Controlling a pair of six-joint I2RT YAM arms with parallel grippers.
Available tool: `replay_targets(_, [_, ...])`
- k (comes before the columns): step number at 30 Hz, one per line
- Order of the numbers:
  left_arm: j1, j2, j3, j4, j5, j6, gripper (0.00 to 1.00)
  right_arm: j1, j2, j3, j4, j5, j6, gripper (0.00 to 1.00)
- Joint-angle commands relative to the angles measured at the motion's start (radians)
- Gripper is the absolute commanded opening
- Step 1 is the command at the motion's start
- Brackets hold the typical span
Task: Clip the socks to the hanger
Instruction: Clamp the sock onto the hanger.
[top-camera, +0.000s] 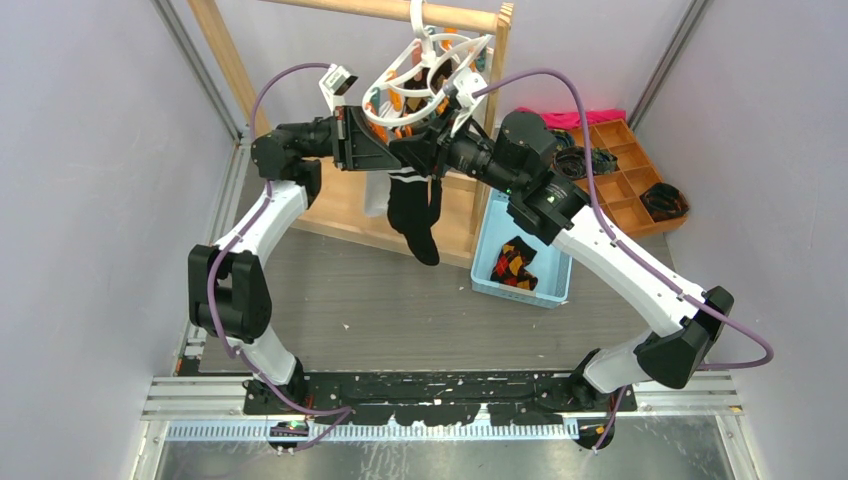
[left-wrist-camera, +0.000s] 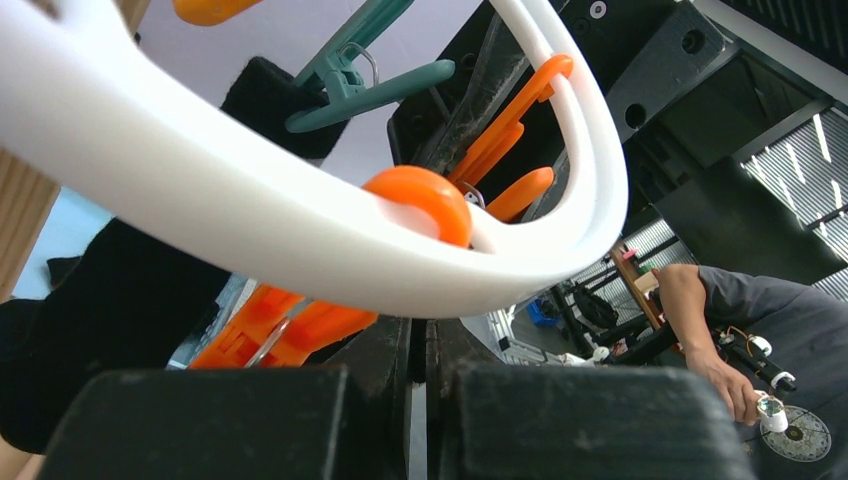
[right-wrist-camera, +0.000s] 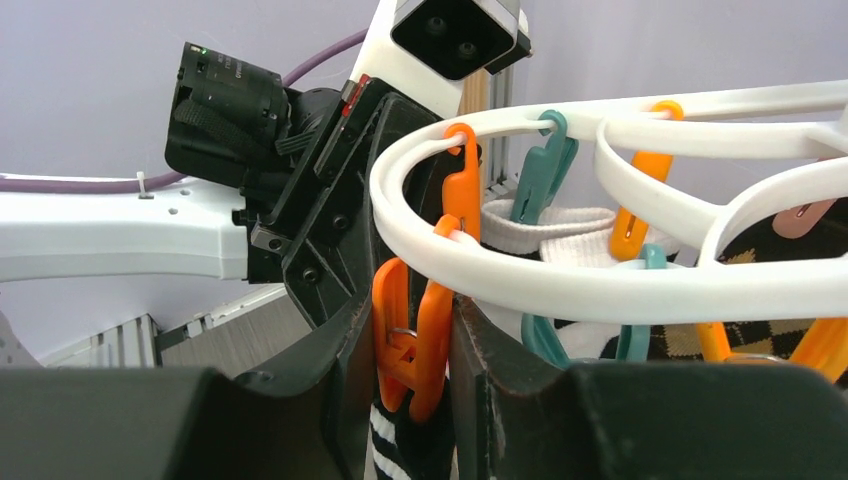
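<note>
The white hanger (top-camera: 400, 62) hangs tilted from the wooden rack, its ring (right-wrist-camera: 520, 285) carrying orange and teal clips. A black sock (top-camera: 412, 215) with white cuff stripes (right-wrist-camera: 405, 445) dangles below the ring. My right gripper (right-wrist-camera: 412, 300) is shut on an orange clip (right-wrist-camera: 420, 345), one finger on each side of it, and the clip's lower ends sit on the striped cuff. My left gripper (left-wrist-camera: 420, 325) is shut, its tips pinched at the ring's edge (left-wrist-camera: 300, 250), just left of the right gripper (top-camera: 432, 140). The black sock (left-wrist-camera: 110, 320) shows below it.
The tall wooden rack (top-camera: 225, 60) stands at the back. White socks (right-wrist-camera: 545, 225) and an argyle sock (right-wrist-camera: 760, 235) hang on other clips. A blue bin (top-camera: 490, 265) with argyle socks (top-camera: 515, 262) sits right of the rack, an orange compartment tray (top-camera: 620, 170) beyond it.
</note>
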Motion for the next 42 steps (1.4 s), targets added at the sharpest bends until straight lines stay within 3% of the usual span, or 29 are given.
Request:
replay_targets(1, [-0.002, -0.046, 0.019, 0.043, -0.034, 0.001, 0.00, 0.005, -0.037, -0.010, -0.006, -0.036, -0.048, 0.09])
replay_targets(6, [-0.002, -0.047, 0.019, 0.044, -0.033, -0.001, 0.00, 0.006, -0.034, -0.017, -0.006, -0.035, -0.076, 0.11])
replay_targets(13, [-0.002, -0.042, 0.016, 0.044, -0.031, 0.001, 0.00, 0.005, -0.045, -0.004, -0.006, -0.060, -0.053, 0.40])
replay_targets(28, [0.001, -0.020, 0.037, 0.046, -0.041, 0.003, 0.00, -0.026, -0.050, 0.088, -0.101, -0.056, 0.079, 0.70])
replay_targets(37, [0.016, -0.030, 0.029, 0.032, -0.052, 0.032, 0.21, -0.094, -0.060, 0.166, -0.225, -0.154, 0.127, 0.85])
replay_targets(42, [0.041, -0.074, -0.023, -0.087, -0.052, 0.144, 0.29, -0.121, -0.094, 0.148, -0.271, -0.242, 0.066, 0.89])
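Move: The right gripper is already squeezing the orange clip, right at its fingertips, with the black striped sock's cuff at the jaws and the sock's middle roughly 10 cm below and 1 cm back. The neighbouring teal clip is about 3 cm to the right and 2 cm ahead; the next orange clip some 4 cm to the left and 2 cm ahead. From the left gripper, which holds the cuff, the clamped clip is about 1 cm ahead, 1 cm right and 2 cm above. Keep the left gripper still, pinching the sock's cuff at the clip, while you spread the right fingers wide to let go of the orange clip's handles, sinking roughly 1.5 cm as they open. Then draw the right gripper back to the right about 3.5 cm, rising some 3 cm from that dip, and start opening the left fingers around the cuff. ##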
